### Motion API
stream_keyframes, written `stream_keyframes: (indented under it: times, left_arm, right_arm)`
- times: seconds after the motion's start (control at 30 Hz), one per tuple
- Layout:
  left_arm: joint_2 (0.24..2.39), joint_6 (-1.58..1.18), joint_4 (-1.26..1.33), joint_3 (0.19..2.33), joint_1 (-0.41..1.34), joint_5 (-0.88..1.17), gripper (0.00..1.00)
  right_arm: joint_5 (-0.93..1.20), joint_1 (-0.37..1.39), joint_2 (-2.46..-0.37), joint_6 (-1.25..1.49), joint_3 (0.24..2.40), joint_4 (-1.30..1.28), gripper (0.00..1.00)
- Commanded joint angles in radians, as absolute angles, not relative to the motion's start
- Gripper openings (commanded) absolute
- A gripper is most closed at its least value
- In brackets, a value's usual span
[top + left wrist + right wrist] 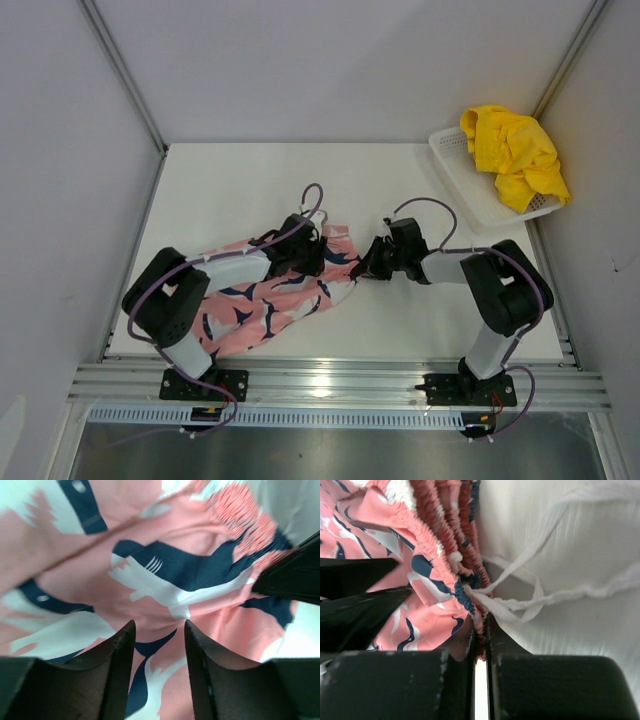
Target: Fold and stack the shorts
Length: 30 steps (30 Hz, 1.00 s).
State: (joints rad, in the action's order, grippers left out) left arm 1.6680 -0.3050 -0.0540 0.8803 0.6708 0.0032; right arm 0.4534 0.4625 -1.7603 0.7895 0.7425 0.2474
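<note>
The pink shorts (262, 300) with a navy-and-white sea-animal print lie spread on the table at front left. My left gripper (312, 256) hovers over their right end, its jaws open, and the printed cloth (165, 575) lies flat under and between the fingers (119, 662). My right gripper (366, 266) is shut on the gathered elastic waistband (470, 600) at the shorts' right edge, beside the white drawstring (525, 605). The yellow shorts (515, 150) sit crumpled in the basket at the back right.
A white mesh basket (470, 195) stands at the table's back right corner, against the right wall. Grey walls close in the left, back and right sides. A metal rail (330, 382) runs along the near edge.
</note>
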Motion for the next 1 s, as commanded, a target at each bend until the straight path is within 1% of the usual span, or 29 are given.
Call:
stream_keyframes:
  times: [0.0, 0.07, 0.1, 0.2, 0.3, 0.43, 0.57, 0.73, 0.8, 0.83, 0.9, 0.97]
  left_arm:
    - [1.52, -0.269, -0.041, 0.884, 0.68, -0.031, 0.48]
    - [1.471, -0.25, -0.052, 0.879, 0.702, -0.04, 0.52]
    - [1.426, -0.223, -0.061, 0.88, 0.715, -0.041, 0.54]
    - [1.344, -0.189, -0.081, 0.879, 0.79, -0.098, 0.58]
    - [1.258, -0.153, -0.049, 0.818, 0.876, -0.109, 0.63]
    - [1.21, -0.117, -0.015, 0.75, 1.023, -0.156, 0.68]
    - [1.229, -0.15, -0.009, 0.698, 1.094, -0.216, 0.72]
    - [1.209, -0.172, 0.064, 0.623, 1.15, -0.265, 0.81]
    - [1.245, -0.167, 0.081, 0.621, 1.16, -0.296, 0.81]
    - [1.264, -0.17, 0.096, 0.617, 1.16, -0.322, 0.79]
    - [1.331, -0.169, 0.139, 0.62, 1.16, -0.344, 0.79]
    - [1.374, -0.173, 0.172, 0.637, 1.16, -0.37, 0.8]
  right_arm:
    - [0.318, 0.505, -1.665, 0.744, 0.738, 0.105, 0.0]
    - [0.276, 0.529, -1.629, 0.741, 0.753, 0.037, 0.0]
    - [0.214, 0.563, -1.591, 0.736, 0.761, -0.048, 0.0]
    - [0.085, 0.629, -1.528, 0.733, 0.801, -0.194, 0.0]
    - [0.064, 0.653, -1.496, 0.735, 0.821, -0.259, 0.0]
    - [0.064, 0.672, -1.483, 0.736, 0.857, -0.319, 0.0]
    - [0.064, 0.681, -1.463, 0.744, 0.888, -0.365, 0.0]
    - [0.084, 0.68, -1.477, 0.735, 0.943, -0.4, 0.0]
    - [0.101, 0.68, -1.486, 0.741, 0.953, -0.408, 0.0]
    - [0.104, 0.68, -1.488, 0.742, 0.96, -0.408, 0.0]
    - [0.12, 0.681, -1.486, 0.753, 0.959, -0.399, 0.0]
    - [0.135, 0.683, -1.486, 0.768, 0.953, -0.387, 0.0]
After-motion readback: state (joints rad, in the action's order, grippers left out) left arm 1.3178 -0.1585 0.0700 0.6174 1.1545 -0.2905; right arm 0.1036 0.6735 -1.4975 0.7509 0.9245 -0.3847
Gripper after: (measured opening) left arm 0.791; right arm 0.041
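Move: The left hand hovers low over the shorts. Their near right edge, where it heads, lies about 8 cm back, 5 cm to its right and 3 cm below; the pinched waistband is level with it, some 10 cm to the right, and the shorts' far right corner 9 cm ahead and 6 cm right. From the right hand, which already holds the waistband, that near edge is roughly 8 cm back and 5 cm left, the far corner 9 cm ahead and 4 cm left. Still pinching the bunched waistband, the right hand draws it back about 5 cm and lifts it as much, rolling some 20 degrees so its left side sinks. The left hand rises clear of the shorts, arcs back about 12 cm and a little right, then comes down beside the near right edge, swinging clockwise, tipping its fingers up and spreading them from half open to wide. ##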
